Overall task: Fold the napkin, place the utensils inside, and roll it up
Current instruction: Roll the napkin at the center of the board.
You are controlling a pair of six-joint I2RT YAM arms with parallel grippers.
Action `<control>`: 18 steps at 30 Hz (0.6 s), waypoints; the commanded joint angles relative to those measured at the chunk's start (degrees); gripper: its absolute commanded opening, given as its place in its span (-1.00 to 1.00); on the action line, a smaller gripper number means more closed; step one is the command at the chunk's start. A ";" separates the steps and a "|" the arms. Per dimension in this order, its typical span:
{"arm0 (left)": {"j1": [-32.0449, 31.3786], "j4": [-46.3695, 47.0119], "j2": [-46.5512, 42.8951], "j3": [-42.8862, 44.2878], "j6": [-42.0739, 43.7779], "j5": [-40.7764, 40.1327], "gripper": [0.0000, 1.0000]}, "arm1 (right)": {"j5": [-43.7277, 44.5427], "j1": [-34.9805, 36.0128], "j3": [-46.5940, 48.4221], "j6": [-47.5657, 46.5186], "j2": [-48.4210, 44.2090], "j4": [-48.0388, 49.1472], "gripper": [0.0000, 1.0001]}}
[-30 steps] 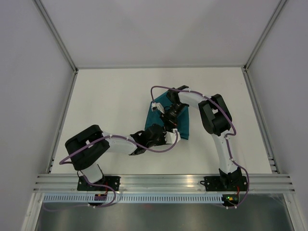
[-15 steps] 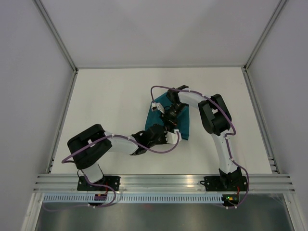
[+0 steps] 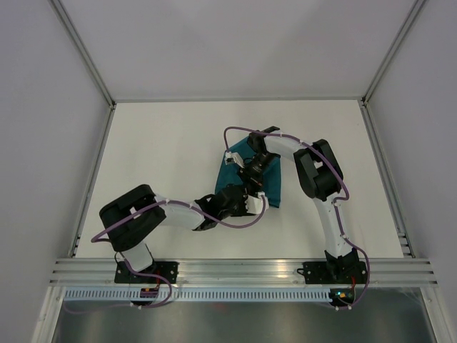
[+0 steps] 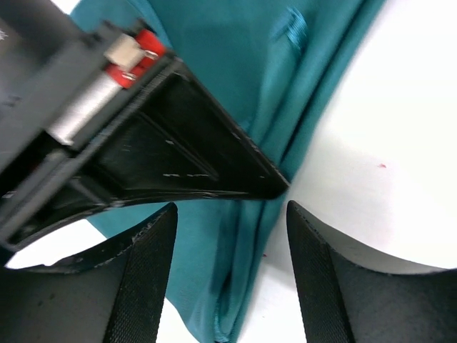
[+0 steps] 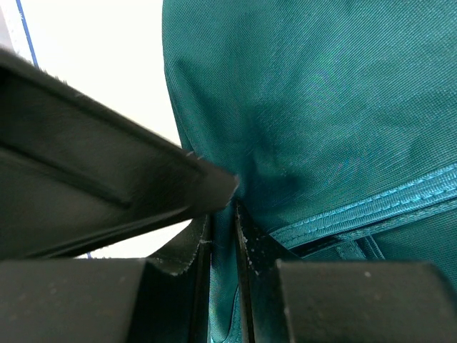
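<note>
The teal napkin (image 3: pixel 227 176) lies bunched and folded at the table's middle, partly under both grippers. My left gripper (image 3: pixel 251 204) (image 4: pixel 230 214) is open at the cloth's near right edge. A narrow fold of the napkin (image 4: pixel 235 86) runs between its fingers, with a gap on each side. My right gripper (image 3: pixel 257 187) (image 5: pixel 223 214) comes down from the far side and is shut on a thin pleat of the napkin (image 5: pixel 321 107), right in front of the left one. The utensils are hidden or out of view.
The white table (image 3: pixel 164 143) is walled at the back and both sides, with an aluminium rail (image 3: pixel 243 270) along the near edge. The right gripper's black body (image 4: pixel 164 143) fills the space just ahead of my left fingers.
The left jaws have spread apart and let go of the napkin's fold. Both arms stay almost where they were, and the right grip is unchanged.
</note>
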 commanded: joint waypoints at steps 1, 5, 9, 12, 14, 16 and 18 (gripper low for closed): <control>0.30 -2.48 1.68 2.43 -0.46 1.91 0.32 | 9.28 -0.17 -1.16 -3.24 4.49 3.44 -0.89; 0.91 -5.12 2.83 4.62 -0.29 2.61 0.25 | 9.10 -0.25 -0.90 -3.32 4.67 3.26 -0.89; 1.70 -11.26 4.76 7.79 -0.64 4.54 0.07 | 8.92 -0.26 -0.81 -3.41 4.67 3.17 -0.89; 2.14 -15.21 6.07 10.16 -0.99 6.39 -0.19 | 8.92 -0.43 -0.54 -3.41 4.84 2.91 -0.90; 2.32 -17.68 6.69 12.00 -1.52 7.09 -0.43 | 8.75 -0.43 -0.37 -3.50 4.93 2.74 -0.90; 2.41 -19.36 7.22 12.97 -2.05 8.32 -0.53 | 8.75 -0.43 -0.37 -3.67 4.93 2.56 -0.91; 2.41 -22.34 8.01 14.64 -2.66 9.03 -0.70 | 8.75 -0.52 -0.28 -3.68 4.85 2.56 -0.91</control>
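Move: The napkin's rolled near edge passes between the left hand's open fingers, the spot it goes for about 3 cm below and roughly 1 cm ahead and 1 cm to the right. The right fingertips, already gripping that edge, are some 2 cm ahead and 2 cm right of the left hand, 3 cm lower; the spot lies about 1 cm back and 1 cm left of them, level. The napkin's near right corner lies about 9 cm right, 5 cm back and 4 cm below the left hand. Down about 2 cm and then also about 1 cm to the right, the left hand sinks onto the napkin's near edge, tipping some 10 degrees, and closes its half-open fingers to pinch the rolled cloth right beside the right fingertips. The right hand keeps its pinch on the same edge and late on draws about 1 cm to the right. ##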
